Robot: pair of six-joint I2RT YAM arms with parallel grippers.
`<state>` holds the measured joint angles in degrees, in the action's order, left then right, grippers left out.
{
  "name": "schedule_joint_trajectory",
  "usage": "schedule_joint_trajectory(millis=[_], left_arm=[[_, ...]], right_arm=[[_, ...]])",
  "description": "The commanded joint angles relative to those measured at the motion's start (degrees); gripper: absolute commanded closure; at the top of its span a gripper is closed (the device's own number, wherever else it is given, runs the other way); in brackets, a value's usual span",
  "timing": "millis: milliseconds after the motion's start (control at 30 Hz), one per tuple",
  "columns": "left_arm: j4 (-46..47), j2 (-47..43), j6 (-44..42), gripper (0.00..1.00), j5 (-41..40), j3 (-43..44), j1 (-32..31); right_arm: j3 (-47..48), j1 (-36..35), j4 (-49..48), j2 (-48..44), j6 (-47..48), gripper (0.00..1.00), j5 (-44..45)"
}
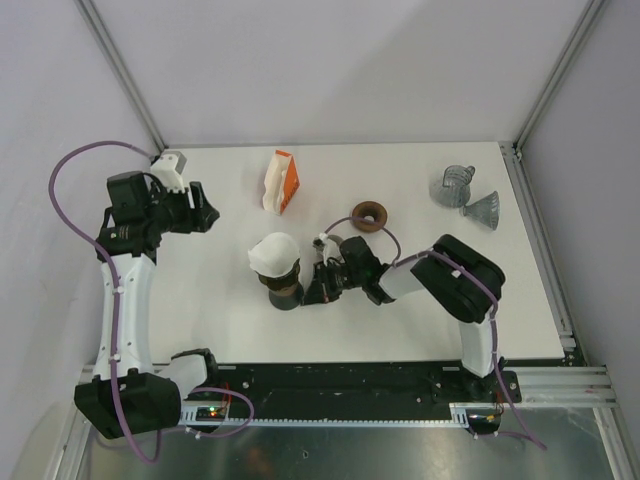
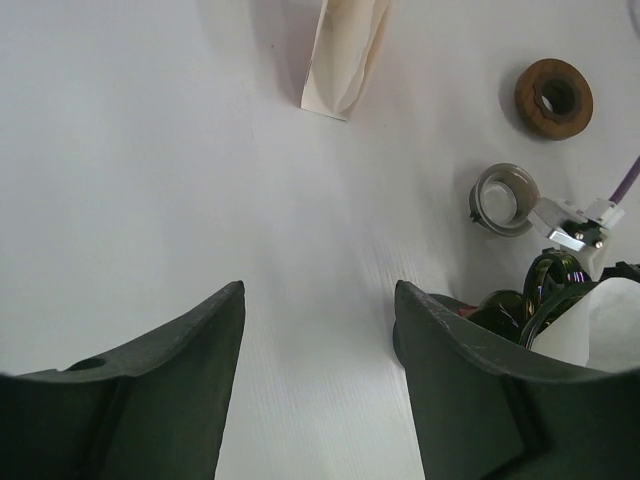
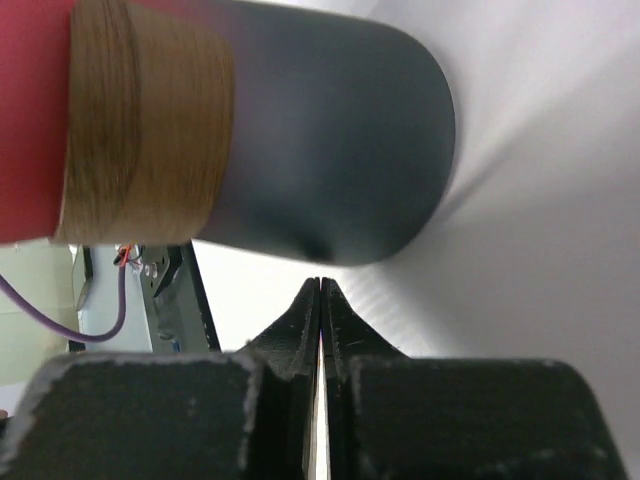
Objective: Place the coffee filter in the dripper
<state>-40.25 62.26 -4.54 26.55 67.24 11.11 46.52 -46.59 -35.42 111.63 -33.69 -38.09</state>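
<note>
A white coffee filter (image 1: pixel 273 252) sits crumpled in the top of a dark dripper (image 1: pixel 286 292) near the table's middle. In the left wrist view only an edge of the filter (image 2: pixel 597 322) shows at the lower right. The right wrist view shows the dripper (image 3: pixel 330 140) close up, with a red top, a wood band and a grey base. My right gripper (image 1: pixel 313 290) (image 3: pixel 320 285) is shut on nothing, its tips just beside that base. My left gripper (image 1: pixel 205 213) (image 2: pixel 320 292) hangs open over bare table at the left, well apart from the dripper.
An orange and white filter packet (image 1: pixel 282 181) (image 2: pixel 345 50) lies at the back centre. A brown ring (image 1: pixel 371 214) (image 2: pixel 553 97) lies behind my right wrist. Two clear glass cones (image 1: pixel 455 185) (image 1: pixel 483 209) stand at the back right. Walls enclose the table.
</note>
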Motion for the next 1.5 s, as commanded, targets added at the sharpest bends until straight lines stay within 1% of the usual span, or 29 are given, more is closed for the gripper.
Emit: schedule_joint_trajectory(millis=[0,300,500,833,1033,1100,1300,1467], left_arm=[[1.91,-0.77,-0.91,0.33,-0.11,0.03,0.9],[1.9,-0.92,-0.88,0.33,-0.31,0.85,1.31],[1.92,-1.36,-1.56,0.33,-2.34,2.11,1.64],[1.91,-1.43,-1.64,0.32,-4.07,5.77,1.95],[1.93,-1.46,-1.3,0.32,-2.33,6.85,1.99],[1.86,-1.51,-1.27,0.32,-2.08,6.87,1.94],[1.91,-1.56,-1.48,0.31,-1.59,6.51,1.98],[1.93,-1.12,-1.38,0.31,0.57,6.6,1.98]], right_arm=[[4.27,-0.49,-6.14,3.48,-2.6,1.0,-2.11],[14.08,-1.51,-5.42,10.85,-4.34,1.0,-3.19],[20.8,-1.85,-3.79,15.17,-5.15,1.0,-3.05],[33.6,-3.6,2.31,22.93,-4.38,1.0,-1.78],[46.74,-4.68,10.12,28.58,-2.36,1.0,-1.48],[49.13,-4.77,11.43,29.7,-2.28,1.0,-1.47],[49.83,-4.56,12.7,29.65,-2.0,1.0,-1.36],[44.55,-4.15,12.98,25.54,-0.38,1.0,-0.77]])
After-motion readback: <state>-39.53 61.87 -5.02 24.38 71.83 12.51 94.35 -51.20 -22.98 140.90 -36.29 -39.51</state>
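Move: My right hand, its shut fingers pointing left low over the table, is at the near right edge of the dark carafe that carries the dripper and filter; its middle is about 5 cm left, 3 cm ahead and 3 cm up. The grey ring lies some 17 cm ahead and 6 cm right, the filter box about 34 cm ahead and 9 cm left. From my left hand the carafe is some 18 cm right, 8 cm back and 20 cm below. With fingers kept shut and barely above the table, I push my right hand left about 15 cm and forward some 7 cm, bearing on the carafe's base and shoving the whole stack towards my left hand. Late on, my open left hand rises about 3.5 cm and shifts a little left as the filter comes near its fingers. ##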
